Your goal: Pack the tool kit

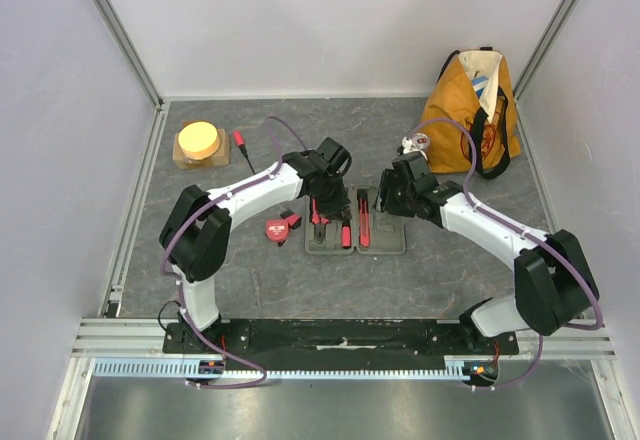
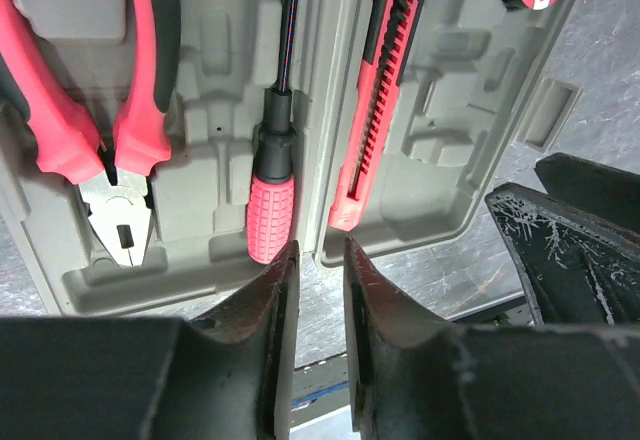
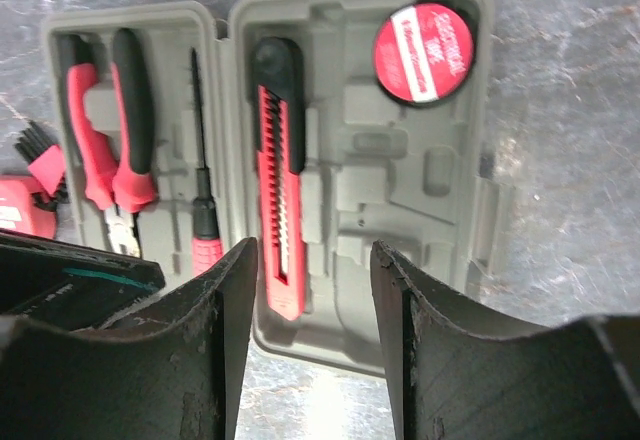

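The grey tool kit case (image 1: 388, 236) lies open and flat on the table between both arms. Its left half holds red-and-black pliers (image 2: 90, 110) and a red-handled screwdriver (image 2: 272, 215). The right half holds a red cutter (image 3: 278, 190) and a round red tape roll (image 3: 423, 52). My left gripper (image 2: 320, 255) hovers above the middle of the case by the hinge, open a narrow gap with nothing in it. My right gripper (image 3: 312, 255) hangs over the middle of the right half, open wider and empty. A red tape measure (image 1: 282, 228) lies on the table left of the case.
An orange tote bag (image 1: 475, 105) stands at the back right, with a small white-and-red item (image 1: 415, 143) beside it. A yellow disc on a wooden block (image 1: 198, 143) and a small red-handled screwdriver (image 1: 240, 142) lie at the back left. Walls enclose the table.
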Robot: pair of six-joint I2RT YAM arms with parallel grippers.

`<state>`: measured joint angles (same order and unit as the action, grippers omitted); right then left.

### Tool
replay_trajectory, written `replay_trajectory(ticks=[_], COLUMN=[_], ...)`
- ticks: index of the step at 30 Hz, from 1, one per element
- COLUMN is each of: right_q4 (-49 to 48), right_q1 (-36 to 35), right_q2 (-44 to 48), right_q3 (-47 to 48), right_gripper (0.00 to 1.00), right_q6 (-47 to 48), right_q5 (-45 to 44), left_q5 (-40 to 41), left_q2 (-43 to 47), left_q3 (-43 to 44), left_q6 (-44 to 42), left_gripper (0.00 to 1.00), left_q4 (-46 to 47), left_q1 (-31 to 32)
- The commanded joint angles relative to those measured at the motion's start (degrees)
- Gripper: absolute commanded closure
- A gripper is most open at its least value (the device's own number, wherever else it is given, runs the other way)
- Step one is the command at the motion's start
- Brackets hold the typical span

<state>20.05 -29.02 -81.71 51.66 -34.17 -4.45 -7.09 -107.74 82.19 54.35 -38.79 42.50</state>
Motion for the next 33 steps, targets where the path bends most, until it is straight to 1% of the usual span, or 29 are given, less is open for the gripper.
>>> replay_trajectory(ticks=[1, 3, 5, 7, 9, 11, 19, 24, 28, 33], right_q4=[-5.19, -6.69, -7.74, -8.01, -8.45, -8.54, -9.07, -10.38, -13.54, -14.34], right_q1=[0.01, -0.42, -1.30, -2.18, -3.06, -3.59, -4.56, -5.17, -5.17, -5.17], right_q2=[-2.39, -3.89, -5.90, -8.71, -11.52, -14.08, -21.46, -23.58, -23.93, -24.81], right_q3=[4.15, 5.55, 7.31, 9.68, 12.57, 14.60, 18.21, 17.86, 16.28, 16.28], right_gripper=[0.45, 0.48, 0.52, 0.57, 0.65, 0.69, 0.85, 0.89, 0.91, 0.94], right_q6=[2.62, 3.32, 4.02, 4.29, 4.20, 3.94, 2.62, 2.36, 1.65, 1.04], right_q5=[6.01, 7.08, 7.26, 7.35, 7.44, 7.35, 6.29, 5.68, 5.94, 4.80], left_q5=[0.86, -0.20, -1.08, -2.04, -2.75, -3.71, -6.61, -8.90, -10.31, -10.84], left_q2=[1.75, 1.22, 0.61, -0.18, -1.23, -1.76, -2.30, -2.56, -3.09, -3.18], left_q3=[-1.33, -2.56, -3.53, -3.97, -4.06, -4.06, -5.37, -7.66, -7.84, -8.28], left_q6=[1.02, 1.11, 1.37, 1.55, 1.90, 2.34, 3.75, 4.89, 5.15, 5.15], left_gripper=[0.75, 0.79, 0.80, 0.82, 0.83, 0.85, 0.86, 0.86, 0.87, 0.87], left_q4=[0.11, 0.99, 1.69, 1.87, 1.70, 1.78, 3.01, 4.94, 5.30, 5.65], left_q1=[0.21, 0.13, 0.13, 0.13, 0.04, 0.04, -1.02, -1.46, -1.81, -1.98])
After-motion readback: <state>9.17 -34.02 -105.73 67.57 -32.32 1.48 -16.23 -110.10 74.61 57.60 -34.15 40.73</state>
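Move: The screwdriver lies in the open case's left half. Its handle is almost right under the left hand, about 2 cm back and 5 cm down; the pliers lie some 6 cm left and 2 cm ahead of that hand. From the right hand, the screwdriver's shaft is roughly 10 cm left, 5 ahead and 6 below, the red cutter 5 cm left and 1 ahead, and the round red tape 6 cm ahead and 2 right. The left fingertips come down onto the red end of the screwdriver handle, sinking about 4 cm and drawing back 3, narrowing as they go and swinging their tips some 10 degrees towards the base. Meanwhile the right hand sweeps about 10 cm left and 6 forward across the cutter, shutting empty, then dips over the screwdriver's shaft; whether it touches can't be seen. ##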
